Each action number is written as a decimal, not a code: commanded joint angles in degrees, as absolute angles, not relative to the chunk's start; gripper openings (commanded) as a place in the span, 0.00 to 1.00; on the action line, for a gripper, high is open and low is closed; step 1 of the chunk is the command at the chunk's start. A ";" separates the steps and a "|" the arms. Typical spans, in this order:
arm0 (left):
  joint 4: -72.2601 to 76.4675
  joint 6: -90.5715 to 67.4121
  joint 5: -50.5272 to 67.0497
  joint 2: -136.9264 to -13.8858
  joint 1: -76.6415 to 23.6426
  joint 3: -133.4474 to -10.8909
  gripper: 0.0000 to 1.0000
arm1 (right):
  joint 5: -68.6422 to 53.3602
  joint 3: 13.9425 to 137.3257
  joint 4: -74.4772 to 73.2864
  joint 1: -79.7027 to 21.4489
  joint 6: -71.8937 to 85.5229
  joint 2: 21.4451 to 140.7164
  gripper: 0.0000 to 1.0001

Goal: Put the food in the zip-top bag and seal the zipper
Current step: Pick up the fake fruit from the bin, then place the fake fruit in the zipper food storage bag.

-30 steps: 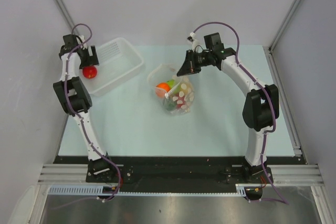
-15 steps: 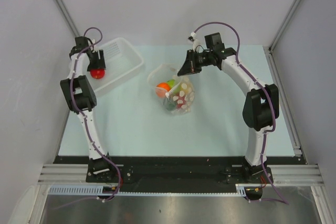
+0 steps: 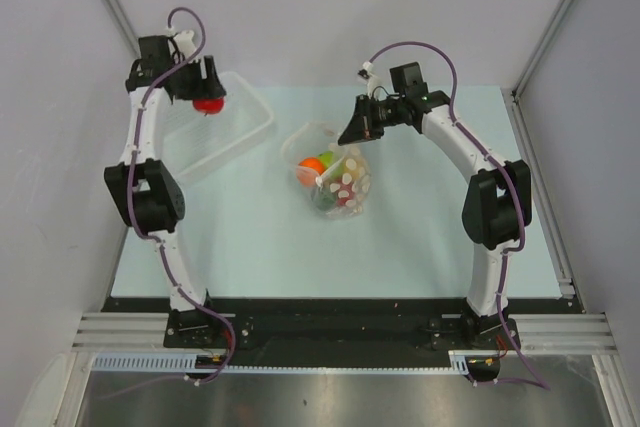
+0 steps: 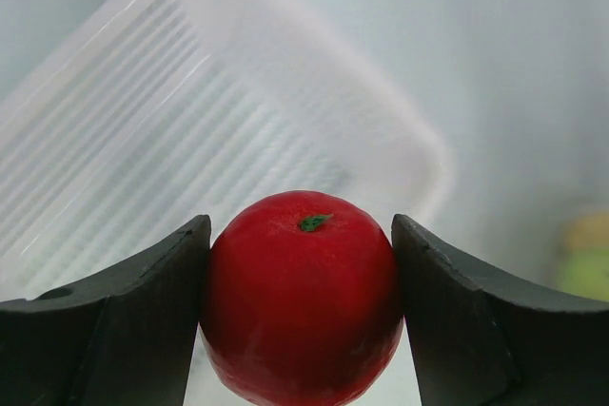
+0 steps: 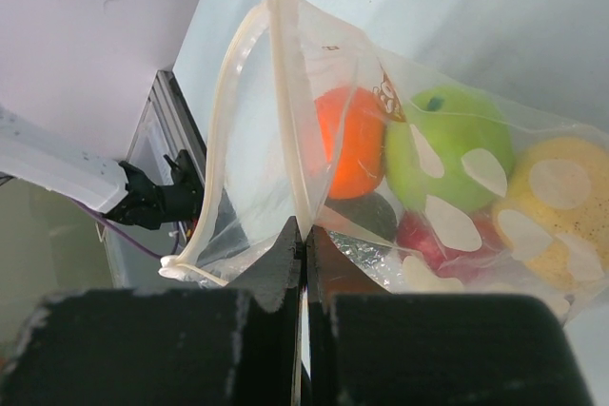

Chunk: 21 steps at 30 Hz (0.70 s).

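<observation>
My left gripper is shut on a red toy fruit, raised above the white basket. My right gripper is shut on the rim of the clear dotted zip-top bag, holding its mouth open; the whitish zipper strip curves round the opening. Inside the bag lie an orange fruit, a green one, a yellow one and a dark red one. In the top view the bag sits at mid-table below the right gripper.
The white perforated basket stands at the back left of the pale table. Grey walls close in on three sides. A metal rail runs along the near edge.
My left gripper has lifted the red fruit up out of the basket and moved it back and to the right. The right arm and the bag have not moved.
</observation>
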State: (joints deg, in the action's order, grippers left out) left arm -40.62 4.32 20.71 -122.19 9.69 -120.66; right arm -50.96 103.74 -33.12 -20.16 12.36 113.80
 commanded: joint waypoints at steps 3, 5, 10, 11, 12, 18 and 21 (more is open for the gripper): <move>-37.18 1.32 36.47 -106.01 -2.43 -114.54 0.65 | -52.21 103.01 -32.08 -20.74 10.64 110.48 0.00; -34.38 -1.21 37.79 -102.59 -5.26 -108.76 0.65 | -52.03 102.48 -31.99 -20.74 10.63 109.78 0.00; -27.97 -3.87 37.97 -99.06 -15.54 -98.28 0.66 | -52.82 101.95 -31.64 -20.83 10.37 108.81 0.00; -27.43 -3.87 37.88 -98.97 -16.86 -97.74 0.67 | -53.43 101.78 -31.64 -20.74 10.20 108.72 0.00; -26.90 -3.95 37.45 -99.31 -19.14 -97.21 0.67 | -54.22 101.60 -31.73 -20.57 9.85 108.81 0.00; -21.81 -6.32 36.56 -102.39 -23.55 -94.92 0.68 | -58.71 101.07 -31.20 -20.30 8.61 108.54 0.00; -21.27 -7.03 35.86 -103.88 -24.17 -94.48 0.80 | -60.11 101.16 -30.85 -20.13 8.44 108.54 0.00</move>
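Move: My left hand already holds the red tomato over the bin, whose middle is some 15 cm below it and about 2 cm back. The open mouth of the zip-top bag lies roughly 30 cm to this hand's right, 15 cm back and slightly lower. Inside the bag, the orange is about 31 cm right, 18 back and 11 below, with the green apple about 3 cm right of it and 2 farther out. From my right hand, pinching the rim, the mouth is about 7 cm left, 1 back, 3 below. I swing my left hand some 32 cm right and 16 cm back, from over the bin to the bag's mouth, arching up about 13 cm on the way and then sinking about 9, the wrist turning some 40 degrees clockwise. Its fingers keep their grip on the tomato. My right hand keeps the bag's rim pinched shut in its fingertips and eases back about 2 cm. ##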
